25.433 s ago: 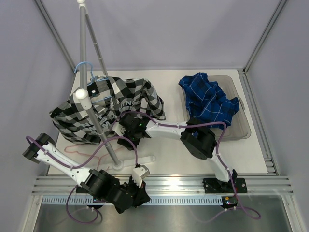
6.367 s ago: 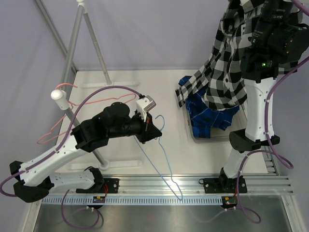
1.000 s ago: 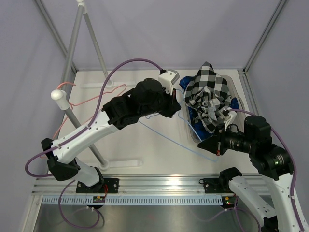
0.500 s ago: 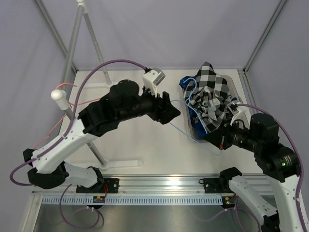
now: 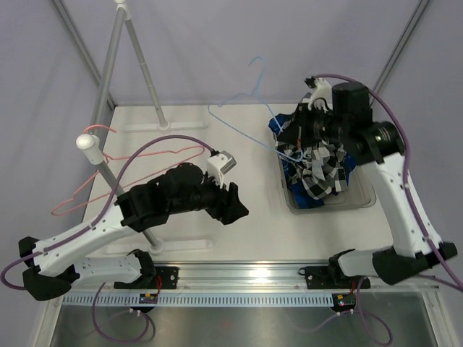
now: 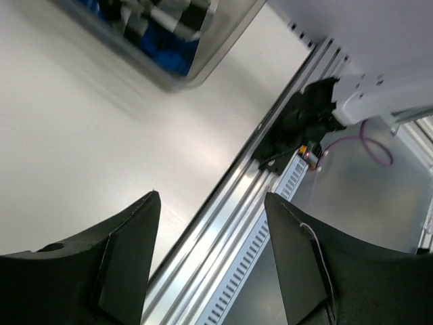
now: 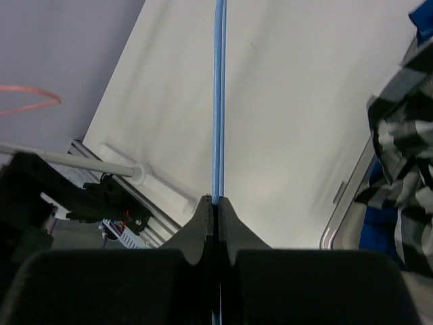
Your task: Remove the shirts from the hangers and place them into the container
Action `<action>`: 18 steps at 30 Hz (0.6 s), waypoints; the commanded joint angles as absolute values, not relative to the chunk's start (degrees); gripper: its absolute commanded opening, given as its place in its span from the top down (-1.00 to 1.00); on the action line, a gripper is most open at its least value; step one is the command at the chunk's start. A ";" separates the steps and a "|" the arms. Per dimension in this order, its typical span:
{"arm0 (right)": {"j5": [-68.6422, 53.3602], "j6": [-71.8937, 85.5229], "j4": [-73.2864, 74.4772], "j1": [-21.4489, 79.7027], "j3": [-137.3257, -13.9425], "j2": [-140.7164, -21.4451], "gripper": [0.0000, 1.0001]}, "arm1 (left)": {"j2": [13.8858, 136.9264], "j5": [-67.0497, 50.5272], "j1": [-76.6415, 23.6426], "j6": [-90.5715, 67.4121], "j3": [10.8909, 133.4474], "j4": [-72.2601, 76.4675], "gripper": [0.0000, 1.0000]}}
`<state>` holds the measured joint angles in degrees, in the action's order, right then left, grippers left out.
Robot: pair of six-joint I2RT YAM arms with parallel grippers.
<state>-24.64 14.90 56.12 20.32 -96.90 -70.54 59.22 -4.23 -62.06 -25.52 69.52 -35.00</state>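
My right gripper (image 5: 291, 139) is raised over the left end of the container (image 5: 364, 196) and is shut on the wire of the light blue hanger (image 5: 257, 78), which points up and left, bare. In the right wrist view the jaws (image 7: 216, 201) pinch that blue wire (image 7: 218, 101). The checked shirt (image 5: 323, 165) lies in the container on top of the blue plaid shirt (image 5: 283, 130). My left gripper (image 5: 235, 207) stands open and empty over the table's middle, left of the container (image 6: 203, 62). The pink hanger (image 5: 103, 129) hangs bare on the rack.
The white rack's knob (image 5: 88, 142) and slanted poles (image 5: 116, 50) fill the left side, its foot (image 7: 122, 166) lying on the table. The aluminium rail (image 6: 243, 196) runs along the near edge. Grey walls enclose the table.
My left gripper opened, let go of the blue hanger and drew back toward the near left. My right arm swung up and back, carrying the hanger away from the shirts.
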 commanded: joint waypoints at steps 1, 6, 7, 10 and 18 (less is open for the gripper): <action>-24.26 10.81 53.35 23.98 -106.32 -80.40 1.00 | 56.78 -5.10 -62.75 -26.89 66.02 -31.46 -0.32; -24.69 8.36 51.60 30.05 -119.95 -92.10 1.00 | 55.81 -3.34 -62.93 -27.42 62.06 -31.99 -0.31; -25.13 7.74 51.59 30.67 -121.88 -93.41 1.00 | 55.64 -3.08 -62.93 -27.51 61.27 -31.82 -0.31; -24.17 4.67 50.98 33.83 -128.82 -98.42 1.00 | 55.28 -3.08 -62.93 -28.21 58.54 -31.29 -0.31; -27.94 -3.60 46.32 38.58 -134.64 -103.18 1.00 | 54.14 -3.16 -63.46 -30.23 52.74 -29.71 -0.30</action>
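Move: The right hand still pinches the blue hanger by a lower corner; the middle of the rack's top bar lies some 43 cm to its left, about 9 cm farther out and 15 cm higher. The pink hangers on the bar's near part sit about 40 cm left, 12 cm back and 8 cm above it; the container of shirts is some 17 cm right, 15 cm ahead and 31 cm below. From the left hand, the bar is about 29 cm left, 22 cm ahead and 22 cm up. The right hand keeps its pinch on the bare blue hanger and carries it quickly away from over the container towards the rack's top bar, first slanting forward and left, then mostly left and up, about 15 cm left in all with some 6 cm of forward and 5 cm of rise, the wrist swinging some 20 degrees counter-clockwise as the fingers tip up a little. Meanwhile the empty left hand, fingers staying open, sinks about 10 cm over the near middle of the table, drawing slightly back and left. ##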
